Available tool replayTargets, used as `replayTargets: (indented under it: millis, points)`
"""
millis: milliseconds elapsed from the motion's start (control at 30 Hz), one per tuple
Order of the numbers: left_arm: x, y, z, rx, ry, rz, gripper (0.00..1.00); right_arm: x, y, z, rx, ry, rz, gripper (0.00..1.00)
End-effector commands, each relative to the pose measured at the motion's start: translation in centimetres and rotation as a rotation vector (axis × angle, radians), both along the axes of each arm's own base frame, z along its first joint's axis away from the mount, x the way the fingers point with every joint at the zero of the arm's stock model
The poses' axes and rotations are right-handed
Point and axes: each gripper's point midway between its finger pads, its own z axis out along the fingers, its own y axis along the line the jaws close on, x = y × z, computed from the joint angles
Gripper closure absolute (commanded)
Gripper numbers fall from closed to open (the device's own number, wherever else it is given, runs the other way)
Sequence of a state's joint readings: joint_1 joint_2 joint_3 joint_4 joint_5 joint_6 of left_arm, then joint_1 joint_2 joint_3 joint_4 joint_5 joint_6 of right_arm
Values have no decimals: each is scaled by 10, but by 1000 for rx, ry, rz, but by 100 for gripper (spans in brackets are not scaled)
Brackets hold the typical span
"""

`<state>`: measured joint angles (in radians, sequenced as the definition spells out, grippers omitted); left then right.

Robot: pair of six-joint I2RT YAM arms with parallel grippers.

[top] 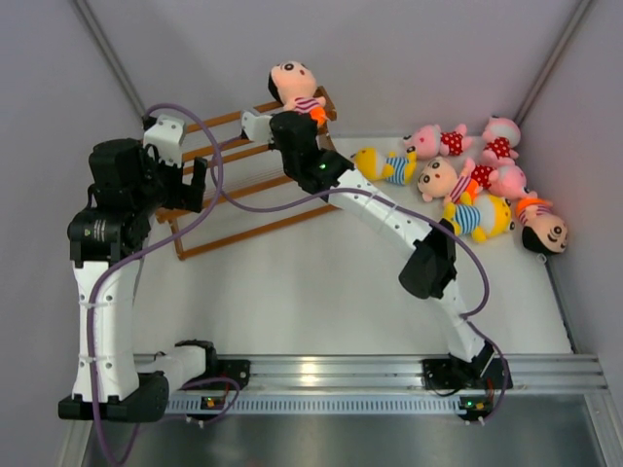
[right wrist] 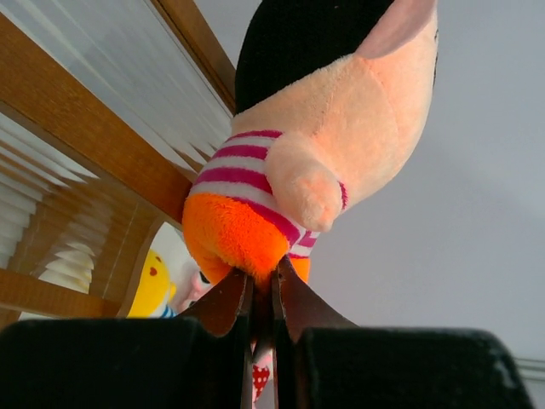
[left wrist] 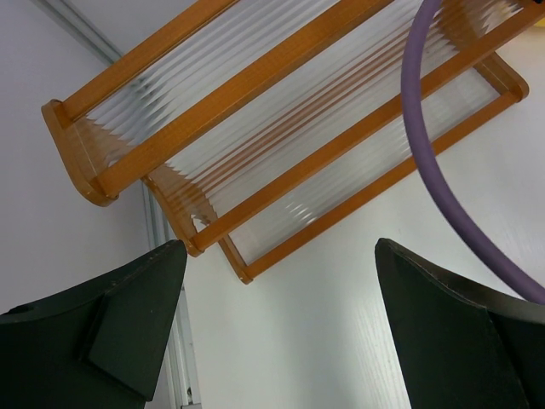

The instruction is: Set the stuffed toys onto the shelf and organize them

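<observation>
My right gripper (top: 310, 115) is shut on the orange shorts of a peach-faced, black-haired doll (top: 295, 86) and holds it at the right end of the brown shelf's (top: 243, 180) top tier. In the right wrist view the doll (right wrist: 298, 162) fills the frame above my closed fingers (right wrist: 230, 298), beside a wooden rail (right wrist: 94, 136). My left gripper (top: 185, 185) is open and empty over the shelf's left end; its view shows the slatted tiers (left wrist: 281, 128). Several other dolls lie in a heap at the right: a yellow one (top: 382, 164), pink ones (top: 443, 141), another black-haired one (top: 543, 230).
White walls close in on the table at the left, back and right. A purple cable (top: 195, 126) loops over the shelf and crosses the left wrist view (left wrist: 426, 153). A metal rail (top: 370, 375) with both arm bases runs along the near edge.
</observation>
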<state>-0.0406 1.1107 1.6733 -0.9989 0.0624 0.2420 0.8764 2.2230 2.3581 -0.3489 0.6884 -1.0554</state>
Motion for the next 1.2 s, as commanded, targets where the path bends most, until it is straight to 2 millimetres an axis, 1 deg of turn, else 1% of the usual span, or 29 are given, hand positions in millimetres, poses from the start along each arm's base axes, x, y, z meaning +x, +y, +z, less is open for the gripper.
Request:
replayTargets:
  millis: [0, 100, 133, 167, 233, 267, 333, 367, 400, 433, 467, 533, 567, 633, 667, 700, 733, 767, 833, 867, 900, 933, 1000, 1033, 1067, 1100, 1133, 1167]
  points:
    - [1, -1, 2, 2, -15, -6, 2, 1, 7, 19, 45, -58, 2, 100]
    - [2, -2, 1, 1, -10, -8, 2, -2, 15, 16, 58, -47, 28, 100]
    - [2, -2, 2, -1, -13, -8, 2, -5, 18, 18, 65, -50, 37, 98]
    - [2, -2, 1, 0, -10, -10, 2, -5, 19, 19, 70, -54, 39, 93]
    - [2, -2, 1, -3, -11, -12, 2, -9, 22, 23, 80, -57, 46, 87]
    - [2, -3, 1, -2, -11, -14, 2, -11, 23, 26, 88, -60, 50, 80]
    - [2, -3, 1, -3, -10, -19, 2, -16, 25, 30, 106, -60, 61, 73]
    - [1, -4, -1, -2, -6, -21, 2, -18, 26, 32, 112, -61, 68, 65]
    - [1, -4, 1, -4, -10, -25, 2, -22, 29, 33, 124, -56, 77, 62]
    - [1, -4, 0, -4, -7, -25, 2, -25, 28, 39, 137, -58, 85, 59]
    - [1, -5, 0, -2, -11, -31, 2, -28, 31, 41, 147, -55, 101, 52]
    - [1, -5, -2, -1, -3, -34, 2, -35, 33, 48, 176, -52, 118, 46]
    - [1, -6, -1, -5, -6, -38, 2, -37, 34, 50, 195, -50, 127, 42]
    - [1, -7, -2, -4, -5, -43, 2, -43, 35, 57, 215, -50, 143, 37]
    - [0, -7, -2, -4, -5, -47, 2, -46, 35, 62, 235, -50, 154, 31]
    - [1, -7, -3, -2, -3, -48, 2, -47, 37, 62, 242, -47, 161, 27]
    - [1, -7, -3, -3, -3, -47, 2, -49, 36, 67, 255, -49, 165, 23]
    - [0, -8, -3, -4, -3, -52, 2, -51, 36, 69, 271, -47, 171, 17]
    - [0, -9, -4, -7, 0, -57, 2, -54, 34, 76, 290, -46, 181, 12]
    - [0, -9, -4, -6, 0, -59, 2, -56, 35, 76, 306, -37, 189, 7]
    - [0, -10, -5, -8, 1, -60, 2, -57, 34, 77, 317, -33, 192, 6]
    - [0, -10, -5, -9, 3, -63, 2, -61, 32, 84, 338, -36, 201, 4]
    - [0, -10, -5, -7, 2, -66, 2, -65, 31, 86, 371, -21, 213, 3]
    - [0, -11, -6, -9, 4, -68, 2, -71, 28, 98, 400, -27, 234, 2]
    - [0, -11, -6, -8, 4, -67, 2, -74, 27, 100, 430, -16, 241, 1]
    - [0, -11, -6, -7, 5, -69, 2, -81, 23, 108, 456, -12, 255, 1]
    - [0, -11, -8, -6, 10, -71, 2, -84, 21, 112, 481, -2, 265, 1]
    - [-1, -12, -8, -8, 10, -74, 2, -90, 22, 114, 534, 27, 287, 0]
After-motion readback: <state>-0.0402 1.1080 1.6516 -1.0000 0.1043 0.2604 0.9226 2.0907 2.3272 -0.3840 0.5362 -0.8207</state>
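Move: The boy doll, still pinched by its orange shorts at the top shelf's right end, has its middle about 6 cm ahead of the right hand, 4 cm left and 1 cm above. The shelf's right end panel is about 3 cm ahead, 3 cm right and 3 cm below; the yellow duck lies on the table 7 cm ahead, 20 cm right and 30 cm down. From the left hand the doll is some 25 cm ahead, 22 cm right and 2 cm below. The boy doll is let go on the shelf top: the right hand eases left about 3 cm and slightly back while its fingers open from shut to fully wide, freeing the orange shorts. It then backs off towards the base and rises some 4 cm, away from the doll, rolling its left side up about 15 degrees. ##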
